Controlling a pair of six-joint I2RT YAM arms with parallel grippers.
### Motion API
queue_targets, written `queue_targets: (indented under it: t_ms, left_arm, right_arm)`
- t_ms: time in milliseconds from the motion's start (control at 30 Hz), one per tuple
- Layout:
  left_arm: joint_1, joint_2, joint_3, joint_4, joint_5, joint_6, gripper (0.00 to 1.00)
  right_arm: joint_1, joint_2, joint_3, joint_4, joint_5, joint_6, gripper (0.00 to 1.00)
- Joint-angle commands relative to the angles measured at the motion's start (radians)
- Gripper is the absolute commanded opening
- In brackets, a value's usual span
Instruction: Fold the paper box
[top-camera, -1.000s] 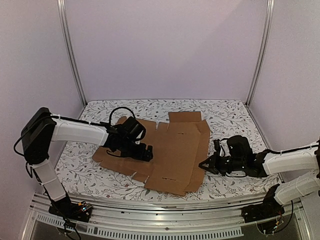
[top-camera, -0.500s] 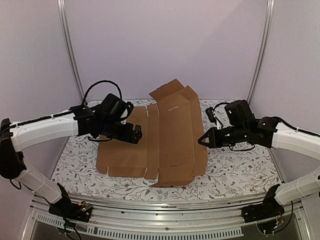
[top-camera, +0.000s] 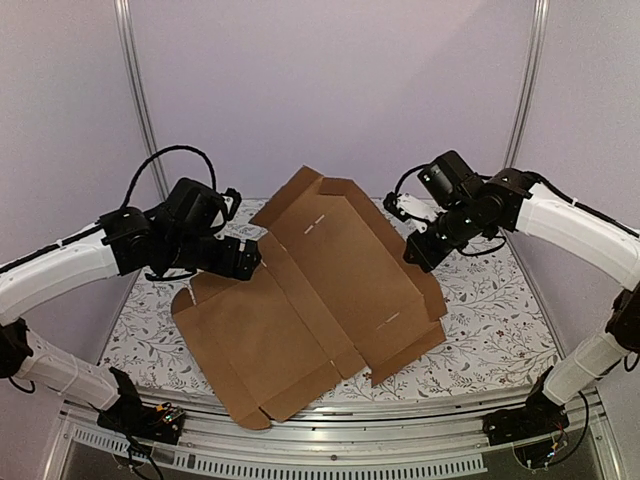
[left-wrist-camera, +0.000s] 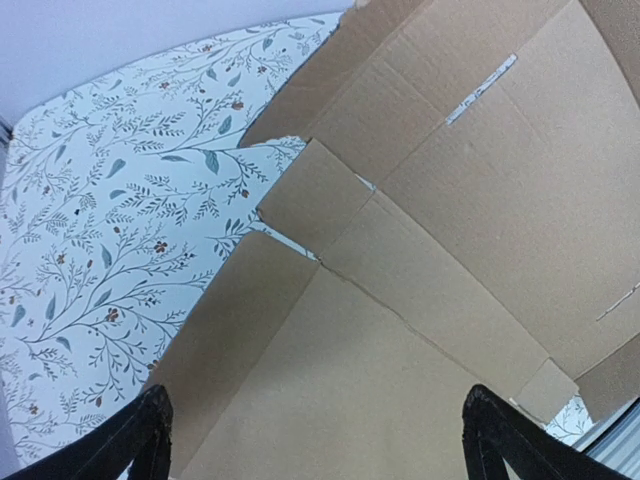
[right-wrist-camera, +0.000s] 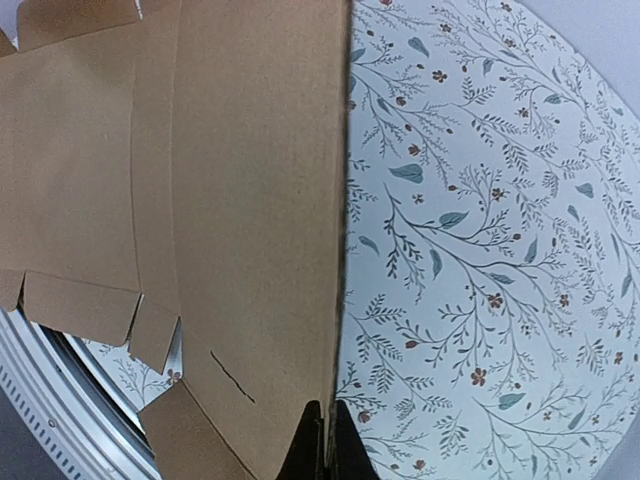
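Observation:
The paper box (top-camera: 320, 290) is a brown die-cut cardboard sheet, unfolded, tilted with its right edge raised and its near left corner low by the front rail. My right gripper (top-camera: 415, 250) is shut on that raised right edge; in the right wrist view the fingertips (right-wrist-camera: 325, 415) pinch the rim of the paper box (right-wrist-camera: 230, 200). My left gripper (top-camera: 245, 258) is open beside the sheet's back left flap. In the left wrist view its two fingers (left-wrist-camera: 150, 420) stand wide apart over a panel of the paper box (left-wrist-camera: 420, 230), gripping nothing.
A floral tablecloth (top-camera: 470, 310) covers the table. Metal frame posts (top-camera: 140, 110) stand at the back corners against purple walls. An aluminium rail (top-camera: 330, 440) runs along the front edge, close to the sheet's lowest corner.
The sheet lay nearly flat a second ago. My right gripper has lifted its right edge up and back, swinging the sheet. My left arm rose and pulled back to the left.

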Motion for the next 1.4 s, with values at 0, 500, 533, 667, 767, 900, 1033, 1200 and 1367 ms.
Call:
queue_targets:
  t_ms: [0,500,533,667,767,900,1033,1200,1367]
  left_arm:
    - [-0.014,-0.024,-0.031,-0.024,-0.018,0.013,1.0]
    - [-0.015,-0.139,-0.134,-0.014,-0.001,-0.03,1.0]
    - [-0.016,-0.145,-0.142,-0.013,-0.003,-0.032,1.0]
    - [-0.015,-0.157,-0.16,-0.015,-0.019,-0.039,1.0]
    - [-0.014,-0.168,-0.168,-0.013,-0.014,-0.054,0.99]
    - [-0.015,-0.189,-0.189,0.001,-0.008,-0.067,1.0]
    - [-0.015,-0.194,-0.211,0.026,-0.001,-0.076,1.0]
    - [-0.014,-0.196,-0.239,0.078,-0.037,-0.069,1.0]
    - [-0.01,-0.184,-0.243,0.126,-0.118,-0.056,1.0]
  right_arm:
    - [-0.014,0.095,0.161,-0.117,0.224,-0.148,0.0]
    - [-0.014,0.401,0.354,-0.131,0.439,-0.327,0.0]
    - [-0.013,0.407,0.351,-0.105,0.461,-0.356,0.0]
    - [0.001,0.453,0.358,-0.012,0.585,-0.456,0.0]
    - [0.005,0.489,0.375,0.046,0.643,-0.535,0.0]
    - [0.014,0.507,0.373,0.132,0.668,-0.631,0.0]
    - [0.035,0.504,0.353,0.218,0.68,-0.727,0.0]
    - [0.064,0.462,0.282,0.323,0.699,-0.849,0.0]
    - [0.097,0.383,0.177,0.42,0.687,-0.911,0.0]
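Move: My right hand still pinches the raised outer edge of the box's slotted panel, whose middle lies about 12 cm left, 3 ahead and 10 below. Where I take that edge, over the far mat, is some 14 cm ahead and 3 left, 21 below. The middle crease is 20 cm left, 2 ahead, 19 below. From my empty left hand, that far mat spot is about 14 cm ahead and 29 right, 21 below. Keeping the cardboard edge pinched, I swing my right hand about 14 cm forward to the far side of the mat, rising slightly, then sinking a few centimetres, with a small shift left at the end. The wrist turns some 60 degrees, so the fingers go from steeply down to pointing forward and down. My left hand, open and empty, draws some 4 cm left and a little back and down, away from the box. ##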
